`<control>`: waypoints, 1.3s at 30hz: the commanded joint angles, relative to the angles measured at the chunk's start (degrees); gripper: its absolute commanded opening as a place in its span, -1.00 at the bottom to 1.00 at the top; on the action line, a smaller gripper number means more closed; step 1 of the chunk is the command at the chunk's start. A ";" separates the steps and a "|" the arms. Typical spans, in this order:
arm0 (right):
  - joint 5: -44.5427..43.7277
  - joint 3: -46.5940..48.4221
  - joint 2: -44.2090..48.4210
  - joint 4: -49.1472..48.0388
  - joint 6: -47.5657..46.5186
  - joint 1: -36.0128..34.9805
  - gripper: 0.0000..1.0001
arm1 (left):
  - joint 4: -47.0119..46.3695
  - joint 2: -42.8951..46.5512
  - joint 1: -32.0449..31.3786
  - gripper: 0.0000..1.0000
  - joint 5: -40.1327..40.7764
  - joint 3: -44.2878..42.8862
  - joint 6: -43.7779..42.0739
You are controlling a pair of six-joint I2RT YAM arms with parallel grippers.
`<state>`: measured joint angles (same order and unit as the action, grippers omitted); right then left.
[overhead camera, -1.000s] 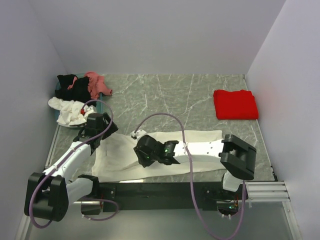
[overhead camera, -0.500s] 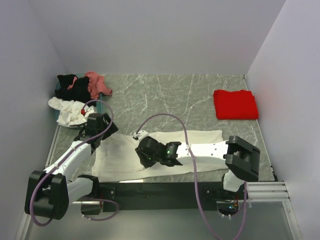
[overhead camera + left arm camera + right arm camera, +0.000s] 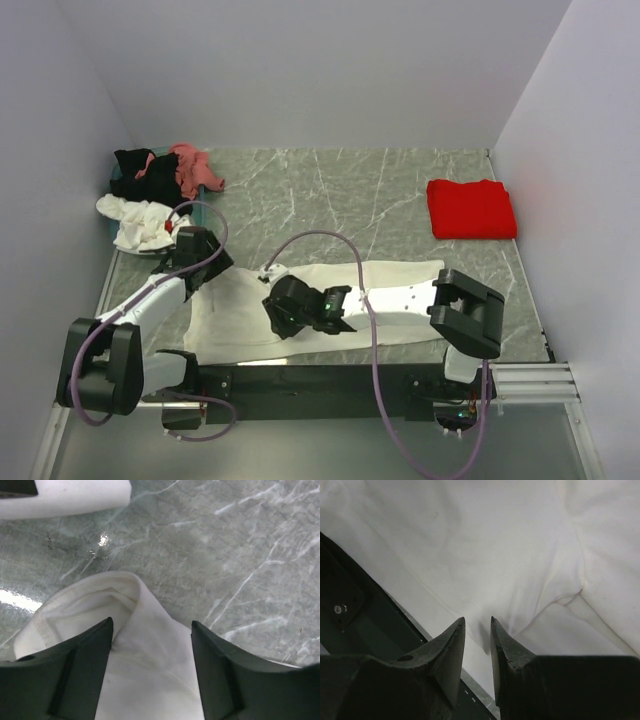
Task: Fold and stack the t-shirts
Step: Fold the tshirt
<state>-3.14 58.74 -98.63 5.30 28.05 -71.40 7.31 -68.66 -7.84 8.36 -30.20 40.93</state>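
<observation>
The cream t-shirt [image 3: 235, 310] lies spread flat near the table's front edge. My left gripper [image 3: 208, 265] sits at its upper left corner. In the left wrist view this gripper [image 3: 151, 627] is open wide, its fingers astride the shirt's rounded hem [image 3: 90, 605]. My right gripper [image 3: 275, 318] hovers low over the middle of the shirt. Its jaws [image 3: 477, 625] stand narrowly apart, a small ridge of the cream cloth [image 3: 520, 545] between the tips. A red t-shirt [image 3: 471, 208] lies folded at the right. Black [image 3: 135, 170], pink [image 3: 190, 168] and white [image 3: 135, 220] t-shirts lie crumpled at the back left.
The grey marble table [image 3: 350, 200] is walled on three sides. A black rail [image 3: 300, 375] runs along its front edge, just below the cream shirt. The right arm's cable [image 3: 330, 240] loops over the shirt.
My right gripper has slid a little to the left across the cream shirt. The left arm has lowered slightly at the shirt's corner. The shirts have not moved.
</observation>
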 commanded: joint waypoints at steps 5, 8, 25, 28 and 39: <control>-2.74 -3.72 2.03 -0.57 2.79 -0.32 -0.31 | -1.87 -0.68 0.89 0.03 -1.60 -0.30 -1.20; -6.70 -2.67 3.87 3.48 3.23 0.64 -0.31 | -0.90 0.28 0.98 -0.11 -0.81 -0.21 -0.85; -13.39 -12.86 29.97 15.61 -2.56 40.43 0.10 | -0.19 2.39 1.95 -0.61 -2.20 1.54 -0.50; -11.11 -14.44 32.18 15.88 -4.84 51.68 0.22 | -0.63 1.96 2.03 -0.66 -2.56 1.54 -0.76; 1.99 -16.29 28.24 15.53 -6.26 74.38 0.22 | -1.42 1.51 2.12 -0.88 -3.61 1.89 -1.02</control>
<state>-4.51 42.61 -68.66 20.60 22.79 1.58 7.53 -67.96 -5.96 5.78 -28.84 40.10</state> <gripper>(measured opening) 0.611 0.070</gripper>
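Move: Just below the left fingertips, about 1 cm down and otherwise level with them, lies the t-shirt's far left corner; the clothes basket is some 15 cm ahead and 15 cm to the left. From the right hand, the shirt's far right corner lies about 18 cm ahead, 43 cm right and 3 cm below. The folded red shirt sits some 13 cm beyond that corner and 7 cm farther right; the turned-in sleeve is 4 cm ahead and 6 cm left of the hand. Closing its wide-open fingers almost fully, the left hand stays in place and pinches the shirt's far left corner. The right hand dips some 2 cm, then lifts away from the sleeve and sweeps about 42 cm right and 18 cm forward to the far right corner, turning some 70 degrees clockwise to point forward, opening wider and starting to sink, not yet gripping. ##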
